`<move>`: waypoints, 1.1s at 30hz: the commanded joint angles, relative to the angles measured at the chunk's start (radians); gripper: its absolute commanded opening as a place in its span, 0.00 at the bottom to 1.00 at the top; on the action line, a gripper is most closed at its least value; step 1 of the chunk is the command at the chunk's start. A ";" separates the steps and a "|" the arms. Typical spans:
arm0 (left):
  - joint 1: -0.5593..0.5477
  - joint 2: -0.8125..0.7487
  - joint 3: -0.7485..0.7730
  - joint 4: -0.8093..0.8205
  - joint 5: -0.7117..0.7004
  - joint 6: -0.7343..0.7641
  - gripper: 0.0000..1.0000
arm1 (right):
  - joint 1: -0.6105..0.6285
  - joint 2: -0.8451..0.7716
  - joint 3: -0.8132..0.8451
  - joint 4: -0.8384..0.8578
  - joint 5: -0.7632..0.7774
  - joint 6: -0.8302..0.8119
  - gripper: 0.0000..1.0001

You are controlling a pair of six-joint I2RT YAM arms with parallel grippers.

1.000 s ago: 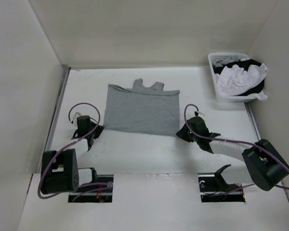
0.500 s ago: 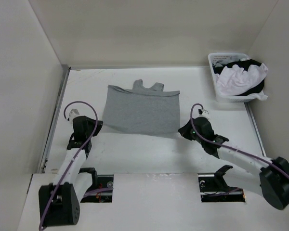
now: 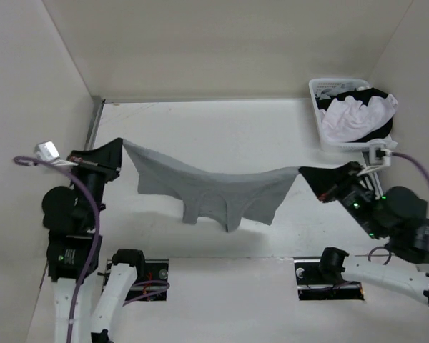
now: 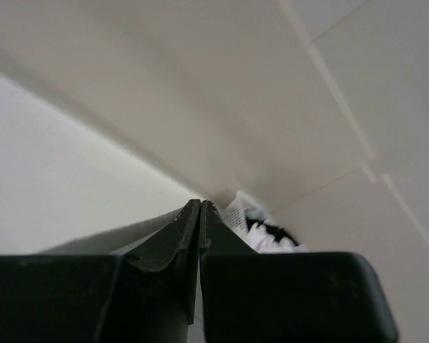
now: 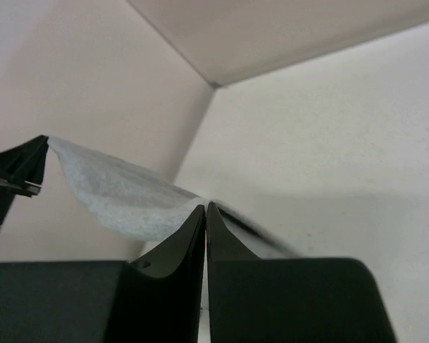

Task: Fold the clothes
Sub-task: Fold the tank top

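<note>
The grey tank top (image 3: 214,187) hangs in the air above the table, stretched between both arms, with its straps and scooped neck drooping toward the near edge. My left gripper (image 3: 119,146) is shut on its left corner. My right gripper (image 3: 304,174) is shut on its right corner. In the right wrist view the grey fabric (image 5: 121,193) runs from my shut right gripper (image 5: 204,207) across to the other arm's black fingers (image 5: 18,163). In the left wrist view my gripper (image 4: 200,206) is shut; the grey cloth (image 4: 114,239) shows only as a dim strip beside it.
A white basket (image 3: 320,121) with a white and a black garment stands at the back right, also glimpsed as the basket (image 4: 261,229) past the left fingers. White walls close the table on the left, back and right. Arm bases sit at the near edge.
Both grippers closed on the top's near corners and rose, moving apart. The tank top went from lying flat on the table to hanging stretched in the air, straps now dangling toward the near side.
</note>
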 commanded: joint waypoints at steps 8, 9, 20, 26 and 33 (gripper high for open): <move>-0.017 -0.025 0.103 -0.131 -0.068 0.047 0.00 | 0.396 0.051 0.228 -0.135 0.394 -0.104 0.06; -0.017 -0.024 0.056 -0.125 -0.068 0.041 0.00 | 0.368 0.056 0.205 -0.123 0.386 -0.113 0.07; 0.006 0.455 -0.258 0.343 -0.112 -0.028 0.00 | -0.693 0.502 -0.174 0.406 -0.572 -0.020 0.06; 0.017 0.945 -0.047 0.556 -0.126 -0.016 0.00 | -0.787 1.005 0.147 0.494 -0.657 -0.043 0.07; 0.058 1.231 0.179 0.569 -0.069 -0.014 0.00 | -0.861 1.393 0.594 0.345 -0.695 -0.094 0.07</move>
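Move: Both hands already pinch the folded tank top's upper corners, roughly 40 cm apart; its middle hangs about 20 cm right of the left hand, 5 cm back and 12 cm below, and 20 cm left of the right hand. The bare table middle lies some 13 cm ahead, 20 cm right and 41 cm below the left hand, or 19 cm ahead and 20 cm left of the right; from the right hand the laundry basket stands 39 cm ahead, 34 cm right. Both hands, still pinching the tank top, flick back and up, then swing some 50 cm forward and down. ##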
